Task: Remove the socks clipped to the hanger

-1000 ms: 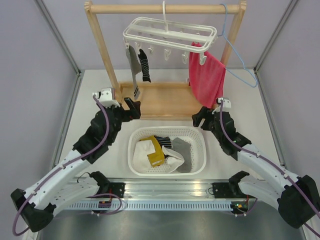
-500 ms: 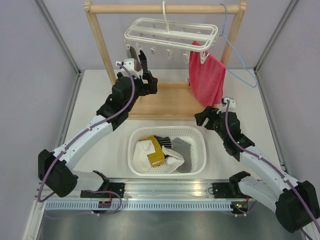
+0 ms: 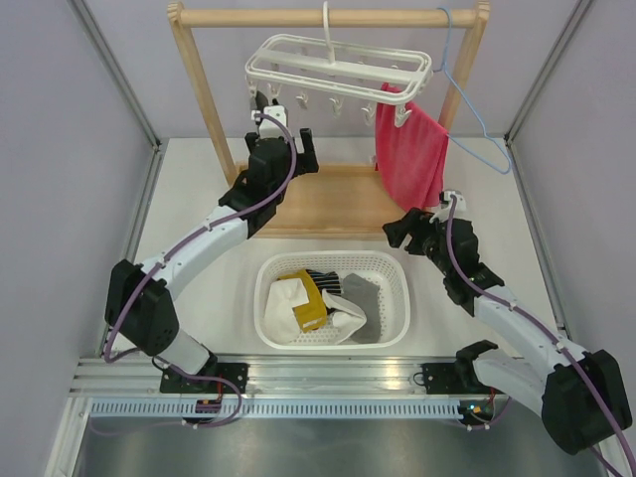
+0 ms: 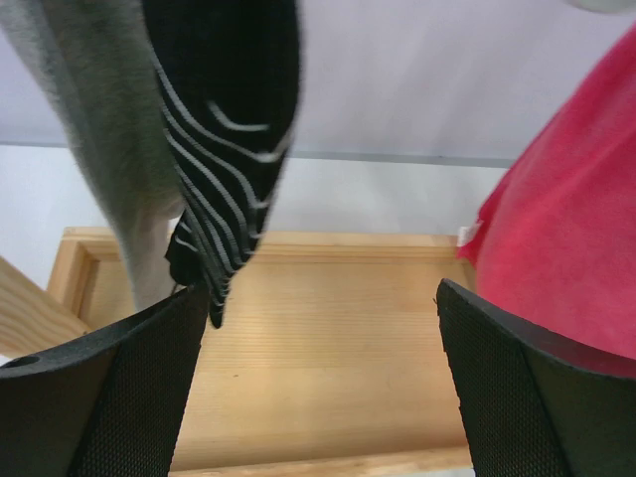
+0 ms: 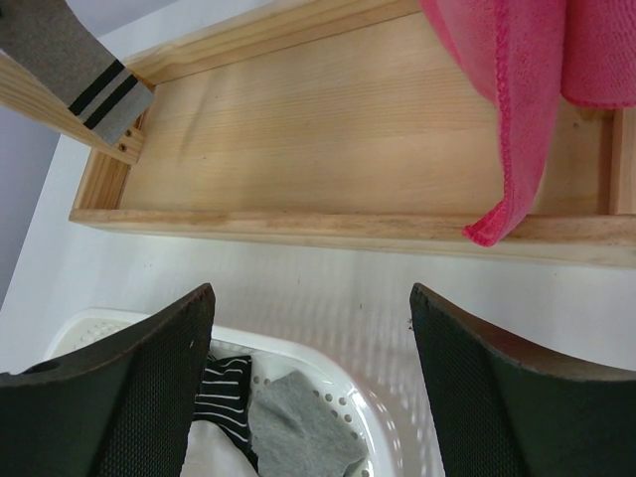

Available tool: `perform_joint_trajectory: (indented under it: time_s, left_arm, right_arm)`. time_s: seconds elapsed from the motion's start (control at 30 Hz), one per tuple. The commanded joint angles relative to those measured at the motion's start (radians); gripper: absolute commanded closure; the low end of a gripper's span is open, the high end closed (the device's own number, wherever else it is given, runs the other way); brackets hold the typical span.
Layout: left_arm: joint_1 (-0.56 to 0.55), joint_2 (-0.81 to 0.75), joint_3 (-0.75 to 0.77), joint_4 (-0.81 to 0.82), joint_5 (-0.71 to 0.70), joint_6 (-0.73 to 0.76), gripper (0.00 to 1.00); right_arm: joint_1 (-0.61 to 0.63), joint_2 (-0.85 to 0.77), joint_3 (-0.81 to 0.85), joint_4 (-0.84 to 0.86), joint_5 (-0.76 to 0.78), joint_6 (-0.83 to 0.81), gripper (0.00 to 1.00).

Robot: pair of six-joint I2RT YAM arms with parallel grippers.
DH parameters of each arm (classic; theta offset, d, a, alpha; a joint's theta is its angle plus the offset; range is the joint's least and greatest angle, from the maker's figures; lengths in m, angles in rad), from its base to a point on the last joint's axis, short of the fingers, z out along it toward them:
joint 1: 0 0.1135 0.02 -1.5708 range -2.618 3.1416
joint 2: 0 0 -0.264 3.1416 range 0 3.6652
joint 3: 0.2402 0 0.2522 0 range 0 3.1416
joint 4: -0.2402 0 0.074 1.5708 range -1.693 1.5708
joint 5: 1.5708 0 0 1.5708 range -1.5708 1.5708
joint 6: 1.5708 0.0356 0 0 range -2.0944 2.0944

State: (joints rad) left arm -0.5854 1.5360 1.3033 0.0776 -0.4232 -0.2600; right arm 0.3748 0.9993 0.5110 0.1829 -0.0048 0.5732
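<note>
The white hanger (image 3: 338, 68) hangs by its hook from the wooden rail, its clips dangling. Under its left end hang a grey sock (image 4: 109, 149) and a black-and-white striped sock (image 4: 229, 149). My left gripper (image 3: 285, 139) is raised just in front of them and hides most of them in the top view. It is open (image 4: 323, 328), and the striped sock's tip sits just above its left finger (image 4: 149, 378). My right gripper (image 3: 407, 231) is open (image 5: 313, 397) and empty, low over the table between the basket and the rack's base.
A white basket (image 3: 334, 257) near the arms holds yellow, white, grey and striped socks. A red towel (image 3: 409, 154) hangs from the hanger's right end. A blue wire hanger (image 3: 467, 109) hangs at the far right. The wooden rack's base (image 3: 328, 199) lies below.
My left arm has swung across from over the table beside the rack's base to the hanging socks. The right gripper shifted slightly. The hanger swayed a little.
</note>
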Motion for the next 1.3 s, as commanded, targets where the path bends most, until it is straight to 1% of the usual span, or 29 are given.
perform_joint_trajectory:
  time_s: [0.0, 0.07, 0.2, 0.23, 0.27, 0.3, 0.37, 0.4, 0.47, 0.5, 0.53, 0.57, 0.73, 0.8, 0.93, 0.97, 1.03, 1.07, 1.1, 1.2, 1.27]
  left_arm:
    - [0.009, 0.021, 0.05, 0.039, -0.1, 0.047, 0.04]
    - [0.01, 0.033, 0.053, 0.053, -0.111, 0.051, 0.07]
    - [0.015, 0.062, 0.063, 0.08, -0.13, 0.079, 0.23]
    - [0.016, 0.067, 0.065, 0.083, -0.129, 0.082, 0.25]
    - [0.018, 0.073, 0.068, 0.09, -0.126, 0.085, 0.29]
    - [0.018, 0.084, 0.071, 0.093, -0.124, 0.09, 0.4]
    - [0.019, 0.093, 0.077, 0.103, -0.111, 0.099, 0.53]
    - [0.022, 0.101, 0.079, 0.105, -0.109, 0.1, 0.63]
    - [0.025, 0.105, 0.082, 0.109, -0.092, 0.107, 0.71]
    - [0.027, 0.105, 0.079, 0.114, -0.088, 0.11, 0.83]
    - [0.029, 0.104, 0.079, 0.116, -0.088, 0.11, 0.92]
    - [0.027, 0.098, 0.074, 0.116, -0.081, 0.108, 0.97]
    - [0.027, 0.013, 0.002, 0.111, -0.026, 0.073, 0.98]
    - [0.027, -0.046, -0.033, 0.1, -0.003, 0.042, 0.98]
    - [0.027, -0.123, -0.045, 0.028, 0.072, -0.002, 0.98]
    - [0.027, -0.132, -0.042, -0.01, 0.116, -0.019, 0.98]
    - [0.027, -0.148, -0.016, -0.054, 0.158, -0.034, 0.98]
    - [0.027, -0.149, -0.004, -0.115, 0.19, -0.051, 0.98]
    - [0.027, -0.154, 0.016, -0.134, 0.208, -0.056, 0.98]
    - [0.025, -0.162, 0.042, -0.206, 0.268, -0.079, 0.98]
    - [0.025, -0.171, 0.051, -0.234, 0.3, -0.09, 0.98]
  right_arm:
    - [-0.014, 0.001, -0.003, 0.072, -0.035, 0.007, 0.17]
    - [-0.022, 0.001, -0.005, 0.072, -0.043, 0.005, 0.17]
    - [-0.037, 0.001, -0.009, 0.075, -0.057, 0.004, 0.17]
    - [-0.04, 0.001, -0.009, 0.075, -0.061, 0.004, 0.17]
    - [-0.043, 0.001, -0.009, 0.076, -0.063, 0.004, 0.17]
    - [-0.046, 0.001, -0.011, 0.076, -0.064, 0.005, 0.17]
    - [-0.05, 0.001, -0.011, 0.078, -0.07, 0.005, 0.17]
    - [-0.053, 0.004, -0.011, 0.079, -0.073, 0.005, 0.17]
    - [-0.054, 0.005, -0.011, 0.081, -0.077, 0.005, 0.17]
    - [-0.053, 0.007, -0.009, 0.082, -0.078, 0.007, 0.17]
    - [-0.056, 0.005, -0.009, 0.082, -0.08, 0.005, 0.17]
    - [-0.056, 0.007, -0.009, 0.082, -0.08, 0.005, 0.18]
    - [-0.056, 0.022, 0.003, 0.086, -0.144, -0.065, 0.18]
    - [-0.056, 0.028, 0.001, 0.098, -0.162, -0.088, 0.18]
    - [-0.051, 0.024, -0.009, 0.167, -0.224, -0.085, 0.19]
    - [-0.044, 0.024, -0.011, 0.185, -0.236, -0.084, 0.19]
    - [-0.001, 0.019, -0.006, 0.227, -0.232, -0.099, 0.19]
    - [0.022, 0.019, 0.001, 0.228, -0.193, -0.116, 0.19]
    - [0.086, 0.022, 0.024, 0.222, -0.166, -0.131, 0.19]
    - [0.203, 0.048, 0.092, 0.195, -0.083, -0.185, 0.18]
    - [0.234, 0.067, 0.121, 0.196, -0.072, -0.199, 0.19]
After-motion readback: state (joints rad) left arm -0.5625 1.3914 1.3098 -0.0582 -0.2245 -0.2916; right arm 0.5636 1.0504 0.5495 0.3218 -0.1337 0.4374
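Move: The black striped sock hangs just ahead of the left hand, about 4 cm farther out and 3 cm to its left. Its middle is some 5 cm above the hand and its lower end about level with the fingers. The grey sock hangs roughly 6 cm ahead and 7 cm left, the red towel some 8 cm ahead and 23 cm right. From the right hand the striped sock is about 16 cm ahead, 26 cm left and 18 cm up. The left hand eases about 3 cm forward, a little down and left, shutting its wide-open fingers on the lower part of the striped sock, then pulls back some 7 cm while rising about 5 cm and ends swinging slightly right and turning clockwise, the sock still pinched. The right hand stays almost still, then late on sweeps about 8 cm left, slightly back and up, turning some 20 degrees counter-clockwise above the basket's far edge, its fingers open. ##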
